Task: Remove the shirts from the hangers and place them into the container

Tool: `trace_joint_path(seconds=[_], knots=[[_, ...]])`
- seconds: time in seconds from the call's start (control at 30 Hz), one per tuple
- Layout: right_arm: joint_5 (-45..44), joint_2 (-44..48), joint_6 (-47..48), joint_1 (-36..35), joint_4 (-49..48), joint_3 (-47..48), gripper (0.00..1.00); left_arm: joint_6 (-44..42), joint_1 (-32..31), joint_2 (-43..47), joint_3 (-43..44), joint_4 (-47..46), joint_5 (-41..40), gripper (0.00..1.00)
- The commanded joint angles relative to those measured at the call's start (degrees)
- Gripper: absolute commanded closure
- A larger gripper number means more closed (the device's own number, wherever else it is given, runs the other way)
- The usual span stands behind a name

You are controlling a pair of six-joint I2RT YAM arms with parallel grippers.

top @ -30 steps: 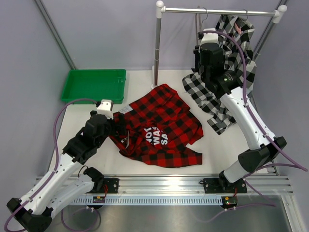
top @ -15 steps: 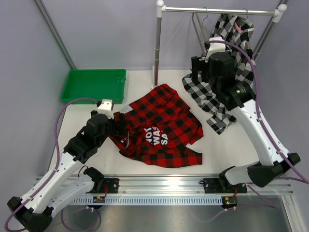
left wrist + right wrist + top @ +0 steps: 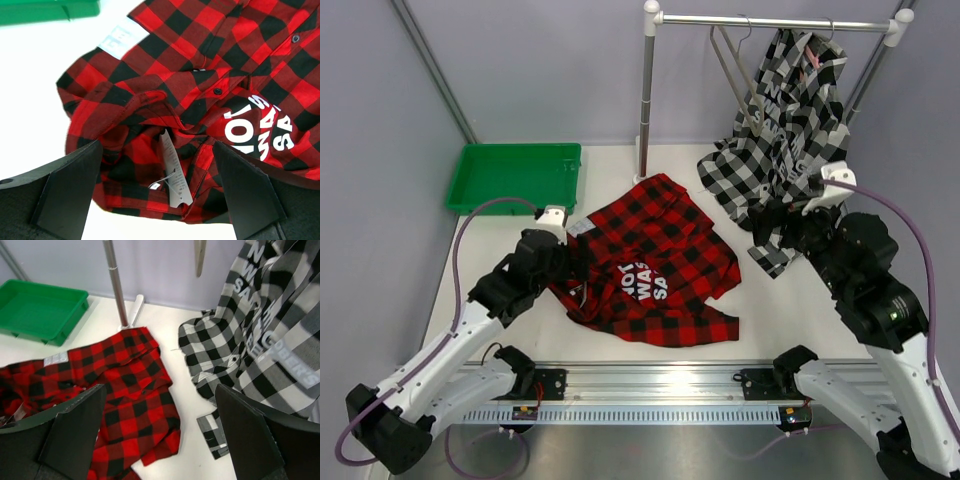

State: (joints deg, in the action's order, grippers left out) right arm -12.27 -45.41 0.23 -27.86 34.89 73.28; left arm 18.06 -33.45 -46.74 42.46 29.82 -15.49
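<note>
The red-and-black shirt (image 3: 650, 260) lies crumpled on the table, off any hanger. My left gripper (image 3: 570, 264) hovers open over its left edge; in the left wrist view the shirt (image 3: 200, 90) and its white tag sit between the spread fingers of that gripper (image 3: 157, 165). The black-and-white shirt (image 3: 780, 130) hangs from the rail, its lower part draped on the table. A bare hanger (image 3: 732, 60) hangs to its left. My right gripper (image 3: 772, 225) is open, high up, just in front of that shirt (image 3: 260, 340), holding nothing (image 3: 161, 400). The green container (image 3: 515, 175) holds nothing.
The rack's upright pole (image 3: 647, 90) stands at the back centre, its rail (image 3: 770, 22) running right. Grey walls close in the left, back and right sides. The metal base rail (image 3: 650, 385) lies along the near edge.
My right arm has pulled away from the rack rail, down toward the near right, and its jaws have opened. My left arm shifted slightly right over the red shirt.
</note>
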Motion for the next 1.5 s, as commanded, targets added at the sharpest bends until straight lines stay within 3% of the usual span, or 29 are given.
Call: trace_joint_path(seconds=[0.0, 0.27, 0.47, 0.93, 1.07, 1.1, 1.2, 1.3, 1.4, 1.43, 1.47], knots=[[5.7, 3.6, -2.2, -0.1, -0.1, -4.5, 0.01, 2.9, 0.2, -2.2, 0.3, -3.9, 2.1, 0.01], [11.9, 12.7, -6.0, -0.1, -0.1, -14.7, 0.01, 9.8, 0.0, -14.8, 1.1, -7.3, 4.5, 0.01], [17.7, 17.1, -8.4, -0.1, -2.6, -20.5, 0.01, 12.6, -4.9, -24.6, 2.4, -13.5, 1.0, 0.01], [21.9, 21.9, -9.9, -0.1, -3.6, -23.7, 0.01, 16.8, -8.0, -45.3, 6.6, -18.9, 0.2, 0.02], [21.7, 22.2, -9.9, -0.1, -3.7, -24.1, 0.01, 17.4, -8.3, -48.4, 6.2, -19.5, -1.0, 0.19], [21.7, 22.3, -9.9, -0.1, -3.7, -24.1, 0.0, 17.6, -8.3, -48.5, 6.1, -19.6, -1.4, 0.3], [21.6, 22.6, -9.9, -0.1, -3.7, -24.1, 0.01, 17.9, -8.2, -48.1, 5.4, -19.5, -2.1, 0.47], [21.4, 22.9, -9.9, -0.1, -3.6, -24.1, 0.01, 17.3, -8.3, -46.2, 5.4, -18.5, -2.4, 0.57], [21.2, 22.7, -10.0, -0.2, -3.6, -24.2, 0.01, 15.4, -8.3, -43.3, 6.2, -16.2, -4.0, 0.81], [21.2, 22.6, -10.0, -0.1, -3.6, -24.2, 0.01, 15.0, -8.3, -42.5, 6.6, -15.5, -4.9, 0.96], [21.0, 22.6, -10.0, -0.1, -3.4, -24.2, 0.0, 14.5, -8.3, -41.4, 6.9, -14.9, -5.3, 1.0]])
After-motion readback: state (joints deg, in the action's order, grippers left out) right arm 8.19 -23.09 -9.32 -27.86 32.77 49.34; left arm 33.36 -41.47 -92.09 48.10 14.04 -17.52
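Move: The left hand, open and empty, is bound for a raised front fold of the red checked shirt, about 4 cm ahead, 9 cm to its right and 16 cm below. From that fold, the white letters lie some 6 cm right and 2 cm nearer, the white label 7 cm left and 10 cm farther out, the green container 21 cm left and 22 cm farther. The fold lies roughly 31 cm left of the right hand, 3 cm ahead and 38 cm below; the emptied hanger hangs about 19 cm ahead of the right hand, 4 cm left, nearly level. The left hand drops about 16 cm onto the red shirt, bearing right and slightly forward as it sinks and tipping its fingers some 20 degrees further down; once low, it closes from wide open to nearly shut, pinching the fold beside the letters. Meanwhile the right hand, still open and empty, withdraws down and back from the hanging hanger, drifting a little left and turning counter-clockwise, then waits above the table's right side. ##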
